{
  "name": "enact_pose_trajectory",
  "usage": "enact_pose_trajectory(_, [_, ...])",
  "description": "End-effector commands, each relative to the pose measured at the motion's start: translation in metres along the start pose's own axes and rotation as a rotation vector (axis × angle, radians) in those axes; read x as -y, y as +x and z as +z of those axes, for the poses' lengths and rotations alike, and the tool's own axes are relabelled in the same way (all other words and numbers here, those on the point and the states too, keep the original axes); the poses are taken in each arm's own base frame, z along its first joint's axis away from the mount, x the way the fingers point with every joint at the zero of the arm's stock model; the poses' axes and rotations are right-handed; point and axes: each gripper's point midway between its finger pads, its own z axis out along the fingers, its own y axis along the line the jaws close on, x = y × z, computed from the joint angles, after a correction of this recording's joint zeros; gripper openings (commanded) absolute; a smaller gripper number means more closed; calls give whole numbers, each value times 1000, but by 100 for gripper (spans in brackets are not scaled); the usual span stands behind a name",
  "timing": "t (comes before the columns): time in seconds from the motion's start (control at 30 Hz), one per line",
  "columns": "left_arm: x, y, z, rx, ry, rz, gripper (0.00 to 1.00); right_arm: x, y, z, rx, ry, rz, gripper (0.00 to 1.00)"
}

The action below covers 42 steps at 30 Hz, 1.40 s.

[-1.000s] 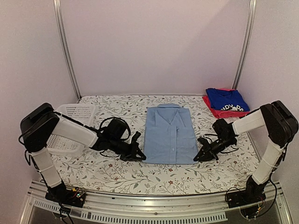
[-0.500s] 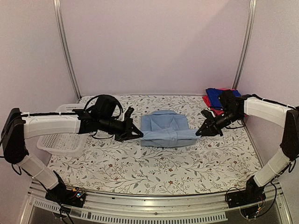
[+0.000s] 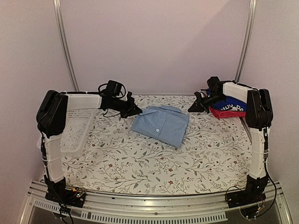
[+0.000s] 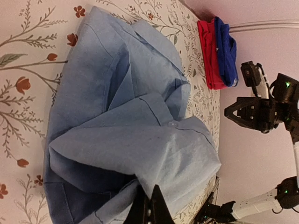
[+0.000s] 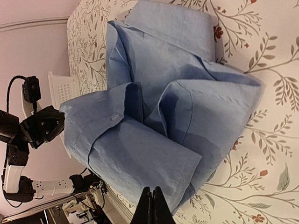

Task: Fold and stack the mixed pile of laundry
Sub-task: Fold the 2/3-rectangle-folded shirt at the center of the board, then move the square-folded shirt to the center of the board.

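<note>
The light-blue collared shirt [image 3: 161, 125] lies folded over and skewed on the middle of the floral table cover [image 3: 140, 168]. My left gripper [image 3: 137, 112] is at its far left corner, shut on a pinch of the cloth [image 4: 140, 158] that tents up into the jaws [image 4: 152, 203]. My right gripper [image 3: 190, 108] hovers by the far right corner. It is shut [image 5: 153, 200] with no cloth drawn between its fingers, and the shirt [image 5: 168, 107] lies flat beyond it. The royal-blue shirt [image 3: 229, 103] sits folded on the red-pink one [image 3: 223, 113] at the back right.
A white perforated basket [image 3: 74, 128] stands along the left side of the table. The back wall and two metal posts [image 3: 65, 51] close off the far edge. Both arms stretch far back, flanking the shirt.
Both grippers swept from the shirt's near corners to the far side, folding the near half over. The shirt now lies shorter and twisted, its right side dropped flat.
</note>
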Motion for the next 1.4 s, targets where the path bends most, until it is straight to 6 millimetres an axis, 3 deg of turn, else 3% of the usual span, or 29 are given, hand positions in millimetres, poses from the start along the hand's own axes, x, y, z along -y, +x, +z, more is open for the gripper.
enact_pose_trajectory(0.0, [-10,-40,28,-1,29,-10,0,23,-27,16,-2,2,29,0])
enact_pose_trajectory(0.03, [-14,-44,37,-17,36,-22,0,23,-33,15,-3,-4,27,4])
enact_pose_trajectory(0.1, [-21,-48,48,-36,33,-35,8,29,-46,22,23,1,-21,23])
enact_pose_trajectory(0.17, [-26,-50,54,-22,45,-38,14,19,-60,18,74,-24,-75,35])
enact_pose_trajectory(0.23, [-32,-54,59,-1,56,-51,17,6,-72,16,101,-68,-117,38])
enact_pose_trajectory(0.43, [-56,-71,78,23,5,-51,21,3,-91,40,120,-174,-144,44])
enact_pose_trajectory(0.6, [-65,-54,94,-34,-23,-51,19,7,-82,78,71,-193,-164,44])
enact_pose_trajectory(0.77, [-81,-5,86,-97,-103,-63,14,41,-43,126,-48,-82,-158,43])
enact_pose_trajectory(0.9, [-85,41,67,-148,-143,-66,11,68,10,145,-161,-7,-161,40])
enact_pose_trajectory(1.07, [-82,120,27,-229,-170,-92,9,79,82,129,-241,25,-158,39])
enact_pose_trajectory(1.17, [-65,179,2,-310,-172,-93,9,69,137,112,-299,30,-182,39])
enact_pose_trajectory(1.2, [-57,195,-5,-332,-152,-86,11,61,150,105,-301,35,-213,40])
enact_pose_trajectory(1.27, [-36,213,-21,-335,-88,-99,26,56,172,98,-320,33,-241,41])
enact_pose_trajectory(1.37, [-21,189,-54,-211,-92,-38,63,41,171,85,-293,31,-288,43])
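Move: Both closed hands still hold the shirt's hem corners about 11 cm above the board. The shirt's collar lies about 10 cm ahead and 18 cm to the right of the left hand; from the right hand, 10 cm ahead and 12 cm to its left. The shirt's near fold lies some 10 cm back and 9 cm right of the left hand, 21 cm left of the right hand. The folded stack is roughly 13 cm ahead and 25 cm right of the right hand. Forward about 9 cm and down, both hands bring the hem towards the collar, the left opening slightly, the right about halfway. Low on the cloth they reverse and drag the folded shirt towards the bases, left about 30 cm, right some 24. The right also shifts left and turns counter-clockwise; the left, tipping downward, finally opens wider and starts to rise. ##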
